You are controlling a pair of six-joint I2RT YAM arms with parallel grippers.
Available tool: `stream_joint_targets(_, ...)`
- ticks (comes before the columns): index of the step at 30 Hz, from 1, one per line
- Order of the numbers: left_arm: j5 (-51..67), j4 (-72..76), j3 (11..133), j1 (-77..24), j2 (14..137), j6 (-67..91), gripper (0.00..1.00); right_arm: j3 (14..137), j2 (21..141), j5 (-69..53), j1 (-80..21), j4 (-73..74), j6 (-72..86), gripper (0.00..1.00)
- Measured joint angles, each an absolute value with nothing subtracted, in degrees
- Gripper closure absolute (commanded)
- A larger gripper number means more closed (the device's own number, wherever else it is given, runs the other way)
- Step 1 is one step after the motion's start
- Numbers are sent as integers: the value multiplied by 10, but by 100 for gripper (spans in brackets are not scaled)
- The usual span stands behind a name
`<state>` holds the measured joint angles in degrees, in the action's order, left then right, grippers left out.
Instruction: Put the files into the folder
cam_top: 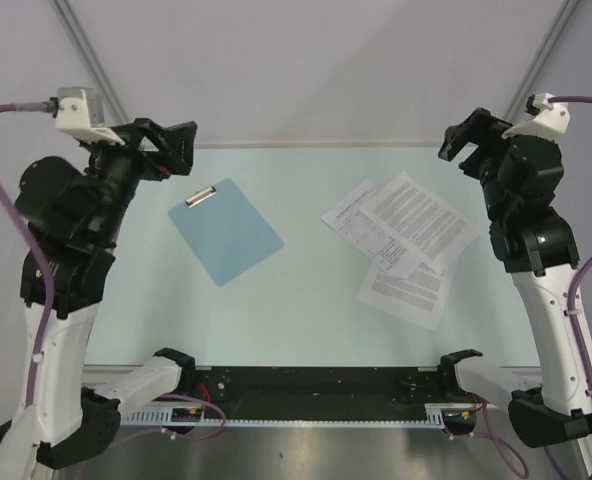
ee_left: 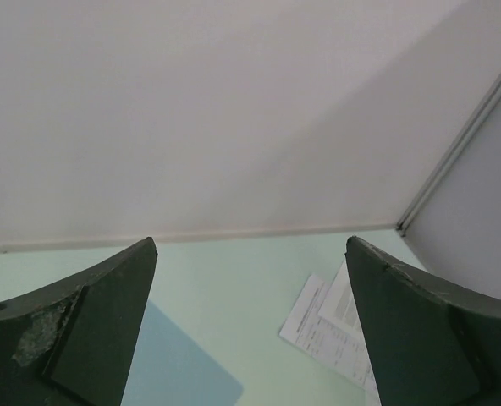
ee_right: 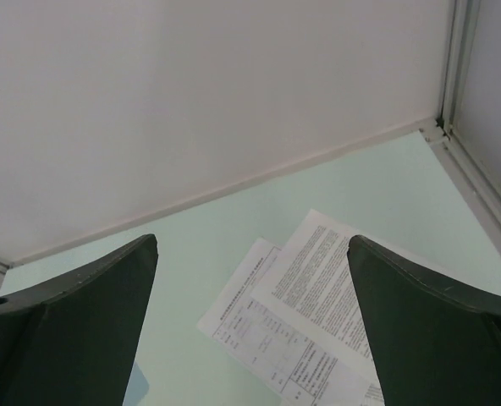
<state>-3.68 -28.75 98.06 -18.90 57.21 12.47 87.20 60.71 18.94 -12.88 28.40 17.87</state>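
Observation:
The folder (cam_top: pixel 226 230), a light-blue clipboard with a silver clip (cam_top: pixel 200 196) at its far end, lies flat left of the table's middle. The files (cam_top: pixel 406 240), three overlapping white printed sheets, lie loose to the right. My left gripper (cam_top: pixel 179 146) is open and empty, raised above the table's far left, beyond the folder. My right gripper (cam_top: pixel 468 138) is open and empty, raised at the far right, beyond the files. The left wrist view shows a folder corner (ee_left: pixel 174 372) and the files (ee_left: pixel 327 326). The right wrist view shows the files (ee_right: pixel 310 313).
The pale-green table (cam_top: pixel 306 300) ends at a white back wall (cam_top: pixel 306 70). Grey frame posts (cam_top: pixel 551 50) stand at the back corners. A black rail with cable chain (cam_top: pixel 316 395) runs along the near edge between the arm bases.

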Motion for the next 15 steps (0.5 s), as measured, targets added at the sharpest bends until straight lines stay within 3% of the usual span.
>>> stream_joint_targets(9,-93,-342,967,-136,701,83,0,849,697,119,-184,296,208,0)
stream_joint_targets(15,-89,-344,1015,-76,955,59,4,810,736,-15,-255,300,198,0)
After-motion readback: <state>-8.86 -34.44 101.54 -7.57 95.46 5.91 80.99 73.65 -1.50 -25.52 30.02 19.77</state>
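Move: The blue folder's middle lies about 19 cm ahead of the left hand, nearly in line with it and some 55 cm below; its metal clip is roughly 30 cm ahead and 9 cm to the left. For the right hand, the sheet with the printed table lies around 14 cm ahead, 14 cm left and 46 cm down. The text page is about 16 cm ahead and 1 cm left of that hand, the lower page 5 cm back and 7 cm left. The left hand swoops down about 25 cm and forward nearly as far, speeding up towards the blue folder, its fingers staying wide open and tipping from slightly raised to pointing ahead and down, while its left side rolls up some 15 degrees. At the same time the right hand sweeps left about 16 cm and sinks a little less, first easing forward and then drawing slightly back, towards the printed-table sheet, turning some 30 degrees counter-clockwise and tipping down, open and still well above the papers. ##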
